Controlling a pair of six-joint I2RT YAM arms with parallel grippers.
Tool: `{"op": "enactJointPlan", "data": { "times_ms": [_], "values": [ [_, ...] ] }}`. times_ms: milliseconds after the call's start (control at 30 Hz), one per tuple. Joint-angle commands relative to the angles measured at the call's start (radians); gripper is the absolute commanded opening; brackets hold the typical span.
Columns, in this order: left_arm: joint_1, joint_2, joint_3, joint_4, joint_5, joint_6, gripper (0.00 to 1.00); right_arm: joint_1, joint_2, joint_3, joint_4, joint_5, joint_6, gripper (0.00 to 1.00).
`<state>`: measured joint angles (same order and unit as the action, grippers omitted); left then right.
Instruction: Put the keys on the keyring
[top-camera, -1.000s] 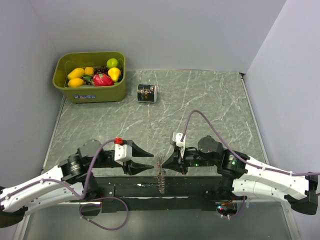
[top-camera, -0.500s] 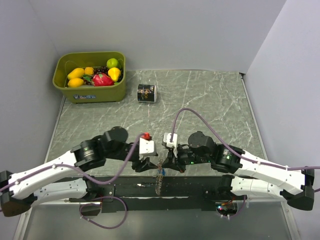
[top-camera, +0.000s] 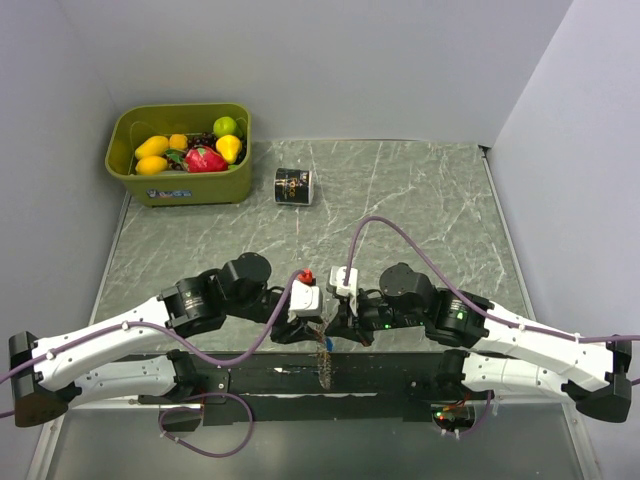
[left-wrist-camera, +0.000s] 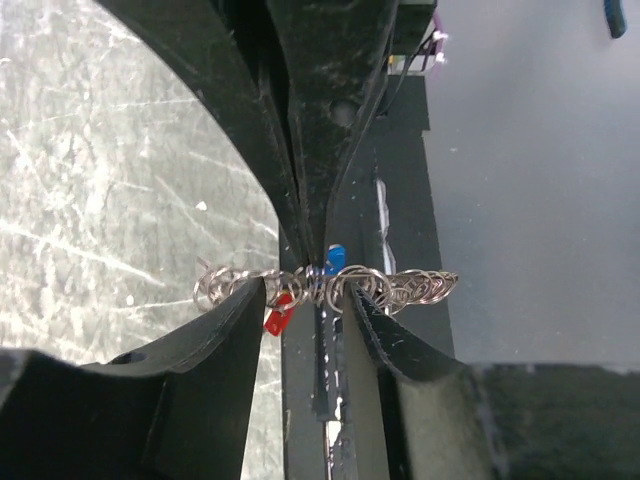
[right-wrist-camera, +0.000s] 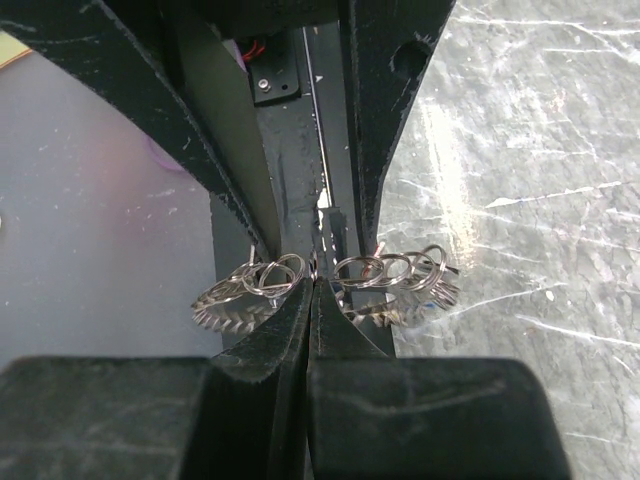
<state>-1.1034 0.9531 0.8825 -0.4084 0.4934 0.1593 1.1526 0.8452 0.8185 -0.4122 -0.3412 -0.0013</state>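
The keyring (top-camera: 323, 352) hangs edge-on at the table's front edge, between my two grippers. In the right wrist view it is a row of thin metal rings (right-wrist-camera: 385, 270). My right gripper (right-wrist-camera: 312, 285) is shut on the ring near its middle; in the top view it (top-camera: 334, 326) is just right of the ring. My left gripper (left-wrist-camera: 305, 300) is open, with both fingertips on the same side of the ring (left-wrist-camera: 400, 288); in the top view it (top-camera: 308, 332) is just left of it. A blue key head (left-wrist-camera: 335, 257) and a red tag (left-wrist-camera: 278, 315) hang on the ring.
A green bin (top-camera: 190, 185) of toy fruit stands at the back left. A small black labelled can (top-camera: 293, 186) lies beside it. The black base rail (top-camera: 270, 375) runs along the near edge under the ring. Grey walls close in on both sides.
My left arm has swung right and forward, bringing its open fingers down to the keyring. My right gripper has turned slightly, still holding the ring.
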Motion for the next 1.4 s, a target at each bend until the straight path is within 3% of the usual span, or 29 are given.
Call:
{"op": "enactJointPlan", "data": {
  "times_ms": [0, 200, 300, 333, 367, 533, 567, 767, 967, 1167, 1367],
  "values": [
    [-0.004, 0.006, -0.022, 0.086, 0.043, -0.026, 0.42, -0.004, -0.026, 0.027, 0.078, -0.013, 0.000, 0.00],
    [-0.004, 0.035, -0.013, 0.085, 0.060, -0.017, 0.28, -0.004, -0.032, 0.019, 0.087, -0.012, 0.000, 0.00],
    [-0.004, 0.047, -0.004, 0.074, 0.063, -0.007, 0.13, -0.004, -0.034, 0.021, 0.087, -0.013, 0.000, 0.00],
    [-0.004, 0.053, -0.002, 0.072, 0.071, -0.006, 0.02, -0.004, -0.035, 0.019, 0.085, -0.012, 0.000, 0.00],
    [-0.004, 0.056, 0.001, 0.071, 0.074, -0.006, 0.01, -0.004, -0.032, 0.019, 0.085, -0.010, -0.002, 0.00],
    [-0.004, 0.035, -0.010, 0.100, 0.042, -0.030, 0.01, -0.004, -0.057, 0.002, 0.107, 0.019, 0.033, 0.02],
    [-0.004, 0.023, -0.019, 0.120, 0.025, -0.040, 0.01, -0.004, -0.086, -0.016, 0.119, 0.031, 0.038, 0.12],
    [-0.004, -0.109, -0.148, 0.387, -0.038, -0.152, 0.01, -0.004, -0.268, -0.134, 0.249, 0.090, 0.078, 0.45],
    [-0.004, -0.204, -0.289, 0.658, -0.107, -0.277, 0.01, -0.004, -0.370, -0.189, 0.297, 0.130, 0.101, 0.65],
    [-0.004, -0.287, -0.407, 0.906, -0.102, -0.319, 0.01, -0.004, -0.308, -0.179, 0.320, 0.090, 0.113, 0.73],
    [-0.004, -0.304, -0.470, 1.040, -0.047, -0.352, 0.01, -0.004, -0.268, -0.182, 0.381, 0.068, 0.109, 0.73]
  ]
}}
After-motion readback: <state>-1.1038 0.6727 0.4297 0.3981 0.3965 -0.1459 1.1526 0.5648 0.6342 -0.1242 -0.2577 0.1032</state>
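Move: The keyring's coiled rim sits right at my left hand's half-open fingertips, and its middle hangs about 5 cm below and 1 cm to the right of that hand. Seen from my right hand, shut on the rim, the ring's middle is also roughly 5 cm straight below. From my left hand, the blue key lies about 1 cm back, 2 cm right and 3 cm down; the red key about 1 cm ahead, 1 cm right and 3 cm down. I take the keyring over with my left hand: it eases about 1 cm right and down, its fingers shut on the coiled rim, and only then do my right fingers spread and let go. The right hand backs off up and some 3 cm to the right, tilting its tips up, then comes part-way in again, wide open. Meanwhile my left hand lifts the ring, tipping its fingertips up some 30 degrees. ##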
